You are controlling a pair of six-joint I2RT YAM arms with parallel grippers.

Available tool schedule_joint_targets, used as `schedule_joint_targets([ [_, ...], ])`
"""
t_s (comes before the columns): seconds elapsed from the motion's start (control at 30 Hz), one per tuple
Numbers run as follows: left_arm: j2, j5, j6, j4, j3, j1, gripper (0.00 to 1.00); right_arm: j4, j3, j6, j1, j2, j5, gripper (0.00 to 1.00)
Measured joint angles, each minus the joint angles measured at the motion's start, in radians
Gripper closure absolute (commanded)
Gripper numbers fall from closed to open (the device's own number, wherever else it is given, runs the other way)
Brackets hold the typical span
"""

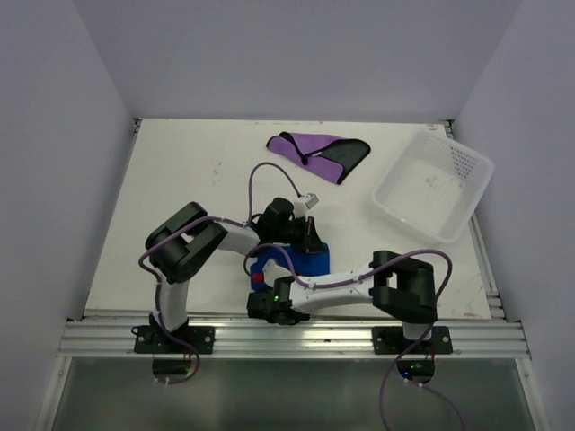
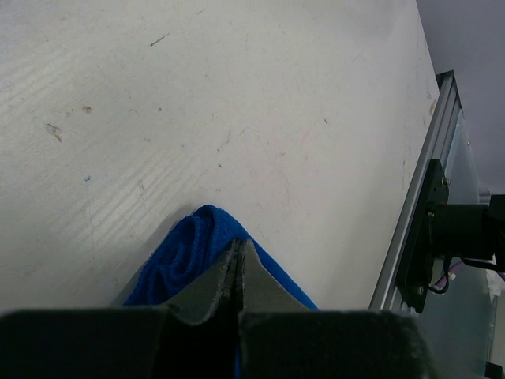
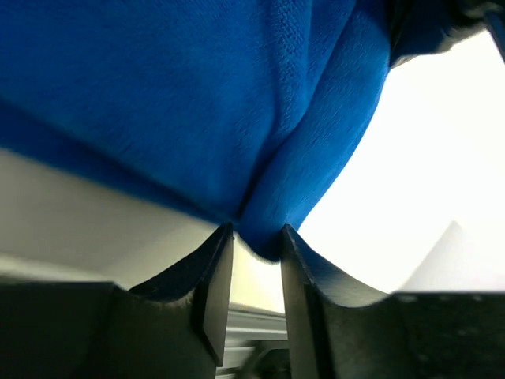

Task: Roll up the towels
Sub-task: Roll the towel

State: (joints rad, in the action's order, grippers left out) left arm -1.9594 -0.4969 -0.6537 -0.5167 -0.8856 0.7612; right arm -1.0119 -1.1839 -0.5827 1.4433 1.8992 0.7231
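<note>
The royal blue towel (image 1: 301, 262) lies bunched and partly rolled near the table's front edge, between my two grippers. My left gripper (image 1: 311, 241) is on its far side, tips down. In the left wrist view its jaws (image 2: 239, 246) are pressed together on a fold of the rolled blue towel (image 2: 185, 253). My right gripper (image 1: 263, 280) is at the towel's near right corner. Its fingers (image 3: 256, 231) stand apart, and a fold of the blue towel (image 3: 197, 103) dips between the tips. The purple and black towel (image 1: 319, 153) lies flat at the back.
A white perforated basket (image 1: 395, 167) stands at the back right. An aluminium rail (image 1: 296, 337) runs along the near edge, just behind the right gripper, and it shows in the left wrist view too, as the rail (image 2: 410, 213). Grey walls enclose the table.
</note>
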Motion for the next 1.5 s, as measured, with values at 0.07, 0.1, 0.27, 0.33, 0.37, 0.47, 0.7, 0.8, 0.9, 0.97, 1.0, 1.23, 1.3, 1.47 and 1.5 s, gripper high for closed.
schedule_joint_targets([
  [0.07, 0.001, 0.014, -0.004, 0.0, 0.0, 0.002, 1.0, 0.037, 0.02, -0.034, 0.001, -0.066, -0.039, 0.63],
  [0.1, 0.001, 0.023, -0.008, 0.0, 0.0, 0.004, 1.0, 0.063, 0.032, -0.055, 0.001, -0.105, -0.063, 0.63],
  [0.27, 0.009, 0.079, -0.011, -0.001, 0.0, 0.006, 1.0, 0.164, 0.098, -0.117, 0.002, -0.229, -0.138, 0.61],
  [0.33, 0.011, 0.098, -0.013, 0.0, 0.0, 0.007, 1.0, 0.193, 0.138, -0.138, 0.003, -0.277, -0.156, 0.61],
  [0.37, 0.013, 0.106, -0.014, 0.001, 0.001, 0.007, 1.0, 0.206, 0.156, -0.148, 0.003, -0.295, -0.166, 0.61],
  [0.47, 0.02, 0.126, -0.015, 0.001, 0.007, 0.007, 1.0, 0.225, 0.191, -0.172, 0.003, -0.328, -0.173, 0.61],
  [0.7, 0.041, 0.167, -0.015, 0.003, 0.026, 0.007, 1.0, 0.278, 0.297, -0.222, 0.003, -0.455, -0.188, 0.6],
  [0.8, 0.048, 0.179, -0.015, 0.003, 0.033, 0.007, 1.0, 0.301, 0.341, -0.241, 0.003, -0.558, -0.185, 0.55],
  [0.9, 0.052, 0.188, -0.015, 0.01, 0.034, 0.007, 1.0, 0.324, 0.376, -0.257, 0.002, -0.641, -0.176, 0.53],
  [0.97, 0.056, 0.194, -0.014, 0.014, 0.034, 0.007, 1.0, 0.343, 0.401, -0.271, -0.008, -0.686, -0.168, 0.52],
  [1.0, 0.058, 0.198, -0.014, 0.015, 0.036, 0.007, 1.0, 0.353, 0.416, -0.277, -0.017, -0.705, -0.169, 0.52],
  [1.23, 0.081, 0.224, -0.014, 0.019, 0.059, 0.007, 1.0, 0.435, 0.528, -0.315, -0.151, -0.83, -0.204, 0.51],
  [1.3, 0.086, 0.229, -0.014, 0.021, 0.063, 0.007, 1.0, 0.457, 0.547, -0.32, -0.194, -0.867, -0.222, 0.5],
  [1.47, 0.093, 0.241, -0.014, 0.029, 0.067, 0.007, 1.0, 0.528, 0.587, -0.323, -0.322, -0.948, -0.296, 0.46],
  [1.5, 0.095, 0.243, -0.014, 0.028, 0.07, 0.007, 1.0, 0.545, 0.598, -0.324, -0.354, -0.955, -0.316, 0.46],
])
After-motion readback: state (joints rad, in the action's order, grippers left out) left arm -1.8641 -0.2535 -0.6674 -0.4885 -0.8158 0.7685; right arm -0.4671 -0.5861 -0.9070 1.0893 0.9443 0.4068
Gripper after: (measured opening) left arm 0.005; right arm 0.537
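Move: The blue towel's folded right edge has its far end in the left fingers, while its near end sits between the right fingertips, about 1 cm ahead and 1 cm below. That near end lies about 11 cm back and 2 cm right of the left hand. The towel's middle is roughly 6 cm back and 7 cm left of the left hand; the purple towel lies about 26 cm ahead of that hand. The blue towel's near end comes free as the already parted right fingers open wider and back out about 4 cm, first leftward too. That hand then climbs to about 6 cm up and swings forward and right, rolling some 65 degrees until its fingers point left above the end. The left hand, fingers still shut, drags the far end forward, then left. ##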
